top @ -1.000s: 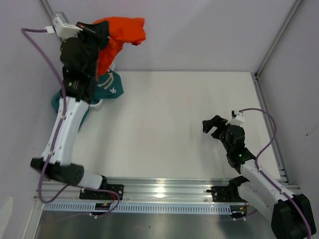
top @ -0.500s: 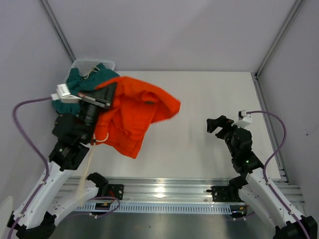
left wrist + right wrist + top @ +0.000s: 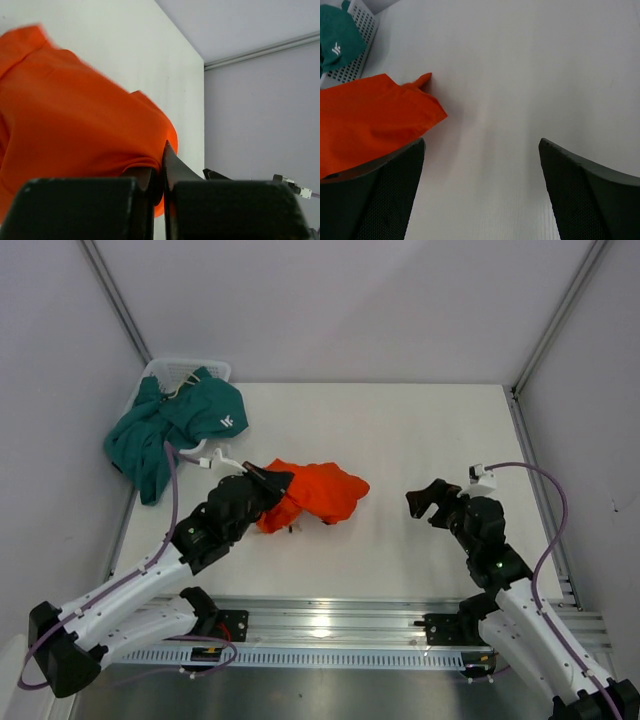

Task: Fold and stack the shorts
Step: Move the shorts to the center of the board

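The orange-red shorts hang bunched over the table just left of centre, also seen in the left wrist view and the right wrist view. My left gripper is shut on their left edge; its jaws pinch a fold of orange cloth. The teal green shorts with a small white logo hang over the white basket at the far left, also in the right wrist view. My right gripper stands open over bare table to the right of the orange pair, nothing between its fingers.
The white mesh basket sits in the far left corner against the wall, its side also in the right wrist view. Metal frame posts run along the right wall. The arms' mounting rail lies along the near edge.
My left arm has swung the orange-red shorts from high above the basket down to hang over the table near the centre. The right gripper has shifted slightly and stays open.
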`<state>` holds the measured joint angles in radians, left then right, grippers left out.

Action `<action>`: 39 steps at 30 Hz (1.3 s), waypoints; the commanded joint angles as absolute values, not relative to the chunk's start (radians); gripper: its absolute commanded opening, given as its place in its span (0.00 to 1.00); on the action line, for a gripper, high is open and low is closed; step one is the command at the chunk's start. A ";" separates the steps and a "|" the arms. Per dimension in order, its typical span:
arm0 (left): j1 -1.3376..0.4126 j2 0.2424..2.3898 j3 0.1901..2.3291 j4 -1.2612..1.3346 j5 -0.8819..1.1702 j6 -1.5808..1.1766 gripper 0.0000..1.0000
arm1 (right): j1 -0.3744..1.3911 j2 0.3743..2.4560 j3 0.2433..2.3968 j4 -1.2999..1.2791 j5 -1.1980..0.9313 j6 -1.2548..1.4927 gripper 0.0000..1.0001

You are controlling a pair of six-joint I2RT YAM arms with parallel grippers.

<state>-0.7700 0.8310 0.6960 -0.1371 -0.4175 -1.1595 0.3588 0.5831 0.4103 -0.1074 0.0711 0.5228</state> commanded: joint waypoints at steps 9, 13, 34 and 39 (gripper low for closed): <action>-0.822 0.904 0.874 -0.052 -0.261 -1.179 0.00 | 0.403 0.637 0.472 -0.089 -0.043 0.480 0.95; -1.001 0.835 0.899 -0.144 -0.357 -1.201 0.00 | 0.405 0.617 0.471 -0.106 -0.028 0.474 0.95; -0.674 1.149 1.111 -0.264 -0.118 -1.187 0.99 | 0.410 0.657 0.497 -0.124 0.000 0.483 0.98; -0.575 1.177 1.077 -0.318 -0.097 -1.141 0.99 | 0.408 0.676 0.512 -0.138 -0.096 0.498 0.98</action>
<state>-0.6048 1.1973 1.0698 -0.3061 -0.1684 -1.1603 0.4038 0.6628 0.4675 -0.1360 -0.0235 0.4862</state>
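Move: The orange shorts already hang from my shut left fingers. The patch of bare board they are to land on is almost straight under that hand: some 24 cm below, about 4 cm to the right, 1 cm ahead. The basket with the green shorts stands about 27 cm ahead, 32 cm to the left and 18 cm lower. From my open right hand the landing patch lies roughly 28 cm to the left, level fore-and-aft, 16 cm down. My left hand sweeps the pinched shorts back and to the right, about 11 cm towards my base while rising and turning some 25 degrees clockwise. Still climbing and now swinging forward, I open the fingers wide to let go, then carry on forward and down about 14 cm from the peak, over the shorts, turning back. My right hand shifts about 3 cm left, staying open. ##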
